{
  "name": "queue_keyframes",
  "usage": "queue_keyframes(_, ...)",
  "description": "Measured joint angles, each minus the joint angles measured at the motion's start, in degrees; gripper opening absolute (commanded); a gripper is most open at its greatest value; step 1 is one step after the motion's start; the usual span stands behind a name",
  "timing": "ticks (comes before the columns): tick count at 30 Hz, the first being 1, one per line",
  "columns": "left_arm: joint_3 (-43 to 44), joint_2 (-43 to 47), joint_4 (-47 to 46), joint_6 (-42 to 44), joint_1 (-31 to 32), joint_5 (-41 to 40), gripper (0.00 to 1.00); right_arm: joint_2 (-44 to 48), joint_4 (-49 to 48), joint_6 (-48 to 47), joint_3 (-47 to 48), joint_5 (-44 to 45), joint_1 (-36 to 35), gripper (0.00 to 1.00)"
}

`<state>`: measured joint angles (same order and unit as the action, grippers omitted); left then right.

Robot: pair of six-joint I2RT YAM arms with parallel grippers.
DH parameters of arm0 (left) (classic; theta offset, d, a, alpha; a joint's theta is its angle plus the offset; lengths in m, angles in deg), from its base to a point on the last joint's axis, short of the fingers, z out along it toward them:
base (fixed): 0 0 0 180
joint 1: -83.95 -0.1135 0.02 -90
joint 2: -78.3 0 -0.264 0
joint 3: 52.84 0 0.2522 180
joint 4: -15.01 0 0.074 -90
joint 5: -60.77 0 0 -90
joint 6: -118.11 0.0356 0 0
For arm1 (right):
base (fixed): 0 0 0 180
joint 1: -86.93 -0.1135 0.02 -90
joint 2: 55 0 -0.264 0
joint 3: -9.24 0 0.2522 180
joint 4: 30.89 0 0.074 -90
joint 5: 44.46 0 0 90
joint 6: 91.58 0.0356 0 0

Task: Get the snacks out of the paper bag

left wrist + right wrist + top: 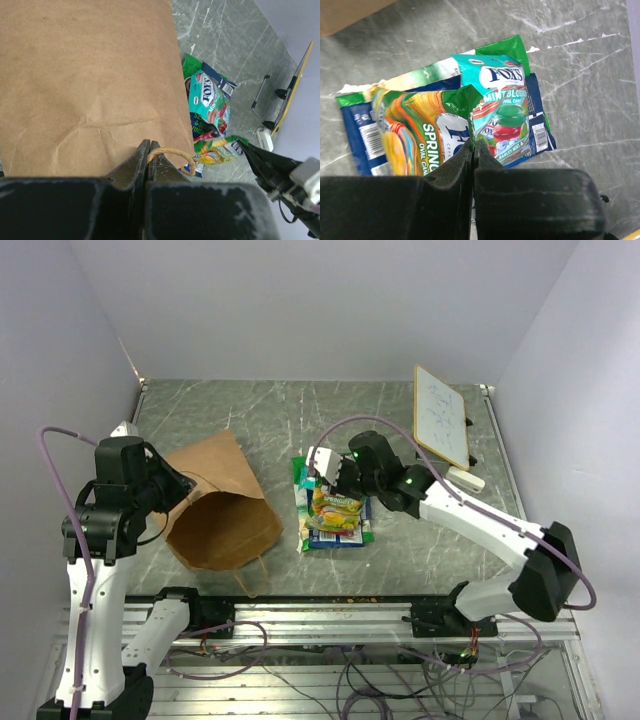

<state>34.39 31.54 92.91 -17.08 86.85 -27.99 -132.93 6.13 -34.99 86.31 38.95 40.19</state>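
The brown paper bag [220, 502] lies on its side on the table, its open mouth toward the near edge. My left gripper [184, 484] is at the bag's left side. In the left wrist view it [148, 145] is shut on the bag's looped paper handle [173, 152], against the bag [85, 75]. A pile of snacks [335, 520] lies right of the bag. My right gripper [328, 483] is over it. In the right wrist view it [473, 145] is shut on the edge of the yellow-green packet [415, 135], beside a teal-green packet [502, 100] and blue ones [355, 131].
A white framed board [440, 415] stands at the back right, with a small white object [466, 480] in front of it. The table's metal rail [330, 615] runs along the near edge. Grey walls close in the left, back and right sides.
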Motion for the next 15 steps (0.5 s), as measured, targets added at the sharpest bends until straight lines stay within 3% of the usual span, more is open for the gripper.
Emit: queue_keyframes(15, -0.1, 2.0, 0.0, -0.1, 0.0, 2.6, 0.07, -15.2, -9.0, -1.2, 2.6, -0.9, 3.0, 0.0)
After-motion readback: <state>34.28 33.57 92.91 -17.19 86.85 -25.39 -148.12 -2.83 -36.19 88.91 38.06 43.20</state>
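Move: The right hand holds the yellow-and-green spring candy bag by its green end. The snack pile it is being taken to has its middle roughly 14 cm below and about 2 cm ahead, hardly to either side. On that pile the teal mint candy bag lies some 6 cm ahead of the hand, 3 cm left and 13 cm down, while the paper bag stands about 24 cm left and roughly level. From the left hand, the pile is about 27 cm right, 7 cm ahead and 24 cm below. With its fingers still shut on the green end of the spring candy bag, the right hand sinks about 6 cm while reaching some 5 cm forward and a little left, bringing the candy bag down over the snack pile with the fingertips over the mint candy bag; most of the forward reach comes early, and it is still sinking at the end. The left hand keeps hold of the paper bag's handle and eases back, right and up by barely a centimetre. ##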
